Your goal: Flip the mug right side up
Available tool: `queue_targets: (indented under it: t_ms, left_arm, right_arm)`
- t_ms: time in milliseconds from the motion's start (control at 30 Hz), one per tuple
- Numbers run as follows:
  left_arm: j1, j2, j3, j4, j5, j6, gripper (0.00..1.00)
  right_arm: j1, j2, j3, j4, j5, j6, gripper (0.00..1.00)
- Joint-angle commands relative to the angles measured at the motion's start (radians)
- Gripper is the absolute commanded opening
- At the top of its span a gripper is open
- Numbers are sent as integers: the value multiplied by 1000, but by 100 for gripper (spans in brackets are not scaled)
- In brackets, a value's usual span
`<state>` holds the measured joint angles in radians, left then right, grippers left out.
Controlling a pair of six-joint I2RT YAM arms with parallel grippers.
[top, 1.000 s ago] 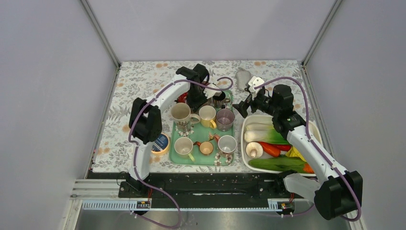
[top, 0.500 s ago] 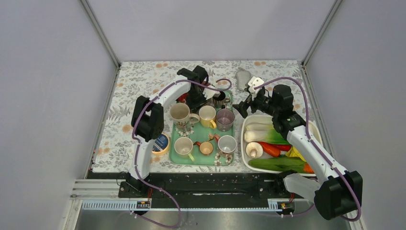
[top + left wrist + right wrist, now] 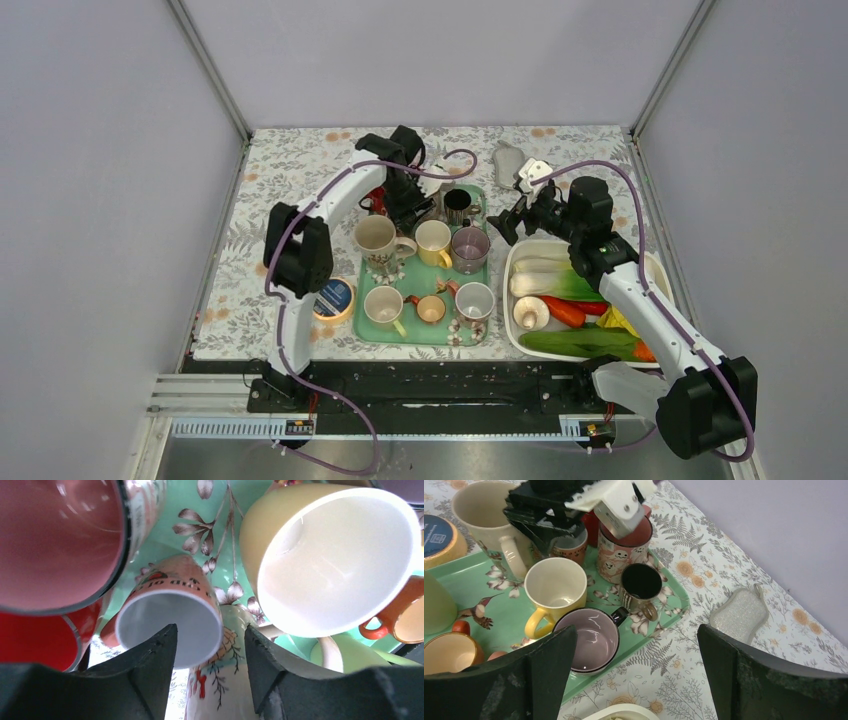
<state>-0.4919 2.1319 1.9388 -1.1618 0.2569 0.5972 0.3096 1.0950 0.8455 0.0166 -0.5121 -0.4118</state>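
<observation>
Several mugs stand open side up on a green flowered tray [image 3: 400, 330]. My left gripper [image 3: 402, 197] is open and empty, low over the tray's back left corner. In the left wrist view its jaws [image 3: 210, 630] frame a small orange mug [image 3: 170, 625] with a white inside, mouth toward the camera, and a tall cream flowered mug [image 3: 220, 680]. A pink-lined ghost mug [image 3: 624, 550] and a red mug [image 3: 35, 640] stand close by. My right gripper [image 3: 512, 222] is open and empty, right of the tray. I see no mug plainly upside down.
A yellow mug [image 3: 433, 240] and a purple mug [image 3: 470, 245] stand mid-tray, and a dark mug [image 3: 457, 203] at the tray's back right corner. A white basin of vegetables [image 3: 650, 270] sits at the right. A sponge [image 3: 507, 160] lies at the back. A blue-lidded tin [image 3: 335, 297] sits left of the tray.
My left gripper has opened and barely moved; the dark mug now shows fully. The right arm has not moved.
</observation>
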Motion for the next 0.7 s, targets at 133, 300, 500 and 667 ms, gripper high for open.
queue_targets:
  t_ms: [133, 300, 500, 667]
  left_arm:
    - [24, -182, 123, -9, 55, -23, 68]
    - [89, -318, 95, 78, 128, -135, 93]
    - [257, -557, -210, 362, 158, -246, 99]
    - [476, -644, -527, 645, 111, -375, 99]
  right_arm:
    - [-1, 7, 27, 19, 280, 118, 99]
    - [-112, 31, 7, 79, 406, 337, 99]
    - [-336, 38, -137, 256, 408, 611, 100]
    - [-359, 86, -191, 292, 507, 612, 99]
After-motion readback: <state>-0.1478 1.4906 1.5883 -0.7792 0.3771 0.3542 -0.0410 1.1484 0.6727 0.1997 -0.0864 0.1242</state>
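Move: The small mug, already let go, stands about 3 cm ahead of the left hand, 1 cm left and 6 cm below. From that hand, the red mug is roughly 9 cm ahead and 4 left, the pink mug 9 ahead and 4 right, the big cream mug 2 back and 6 left, and the yellow mug 1 back and 5 right. The small mug lies some 19 cm left of the right hand, 5 ahead and 21 below. Left hand rises some 18 cm from the small mug, opens wide, then swings left; right hand sweeps rightward. ##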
